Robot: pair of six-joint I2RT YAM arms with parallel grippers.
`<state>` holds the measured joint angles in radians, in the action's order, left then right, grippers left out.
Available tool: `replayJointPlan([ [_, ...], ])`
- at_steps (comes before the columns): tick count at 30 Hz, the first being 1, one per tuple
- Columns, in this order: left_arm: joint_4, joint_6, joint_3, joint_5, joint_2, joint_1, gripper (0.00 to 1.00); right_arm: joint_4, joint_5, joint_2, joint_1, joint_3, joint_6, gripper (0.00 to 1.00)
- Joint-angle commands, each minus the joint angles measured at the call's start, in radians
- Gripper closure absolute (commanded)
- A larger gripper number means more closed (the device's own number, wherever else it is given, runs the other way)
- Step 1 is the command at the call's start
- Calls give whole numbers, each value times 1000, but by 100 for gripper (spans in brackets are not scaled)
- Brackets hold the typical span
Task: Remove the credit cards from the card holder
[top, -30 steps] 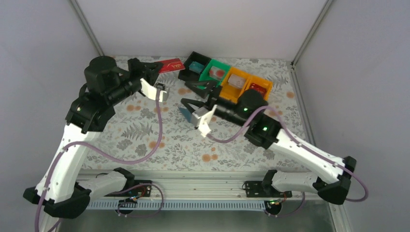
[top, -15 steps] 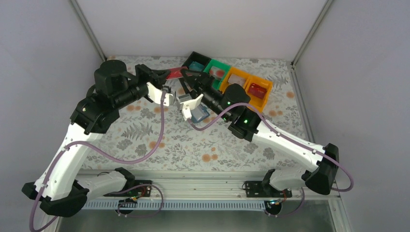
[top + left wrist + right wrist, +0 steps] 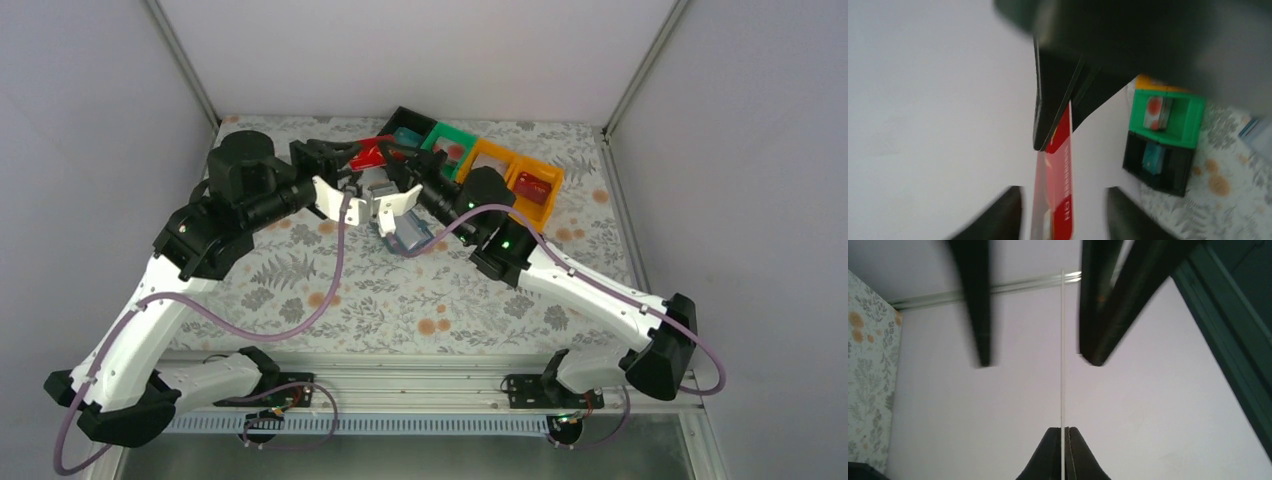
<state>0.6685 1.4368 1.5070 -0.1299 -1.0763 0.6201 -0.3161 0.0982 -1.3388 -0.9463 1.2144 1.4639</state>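
A red credit card hangs in the air at the back of the table, between my two grippers. My right gripper is shut on its far end; in the right wrist view the card runs edge-on out of the pinched tips. My left gripper is open around the card's other end. In the left wrist view the card stands free between the parted fingers, with a gap on each side. The blue card holder lies on the table under the right wrist.
A row of bins stands at the back right: black, green and two orange, each with small items inside. The green bin and black bin also show in the left wrist view. White walls enclose the floral table.
My right arm swung from above the card holder to the red card and shut on its free end. My left gripper, which had been holding the card, has let go of it.
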Motion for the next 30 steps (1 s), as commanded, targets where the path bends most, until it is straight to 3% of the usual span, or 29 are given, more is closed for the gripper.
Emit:
replayJointPlan([
  [1, 9, -246, 61, -22, -37, 21, 1, 47, 37, 50, 45, 31, -138, 96],
  [8, 348, -672, 435, 4, -235, 19, 0, 410, 2, 43, 280, 97, -388, 96],
  [14, 420, -898, 407, 57, -294, -1, 0, 617, -29, 24, 519, 92, -498, 96],
  [19, 364, -953, 167, -45, -251, -83, 0, 676, -25, 52, 637, 40, -518, 96],
  [24, 202, -987, -115, -263, -140, -222, 0, 706, -5, 8, 729, 1, -477, 96],
  [30, 141, -953, -176, -359, -203, -309, 0, 610, -14, -19, 824, -135, -388, 96],
])
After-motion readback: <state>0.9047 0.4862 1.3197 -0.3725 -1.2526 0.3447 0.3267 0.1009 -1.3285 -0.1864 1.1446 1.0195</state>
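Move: The red card is pinched in the right fingers, with its middle about 4 cm to that hand's left. It is bound for the right orange bin, some 20 cm ahead, 31 cm to the right and 42 cm below; the left orange bin stands about 13 cm left of that bin and 4 cm farther out. For the left hand, at the card's other end, the card holder lies about 12 cm ahead, 6 cm to the right and 43 cm down. The red card goes off in the right hand's shut fingers, some 30 cm to the right, 14 cm forward and 18 cm down towards the right orange bin, while the wrist swings clockwise and tips from slightly upward to forward-and-down. The left fingers spread wide off the card; that hand rises slightly, then sinks well below its starting height towards the card holder, edging forward, its wrist tipping steeply down. ##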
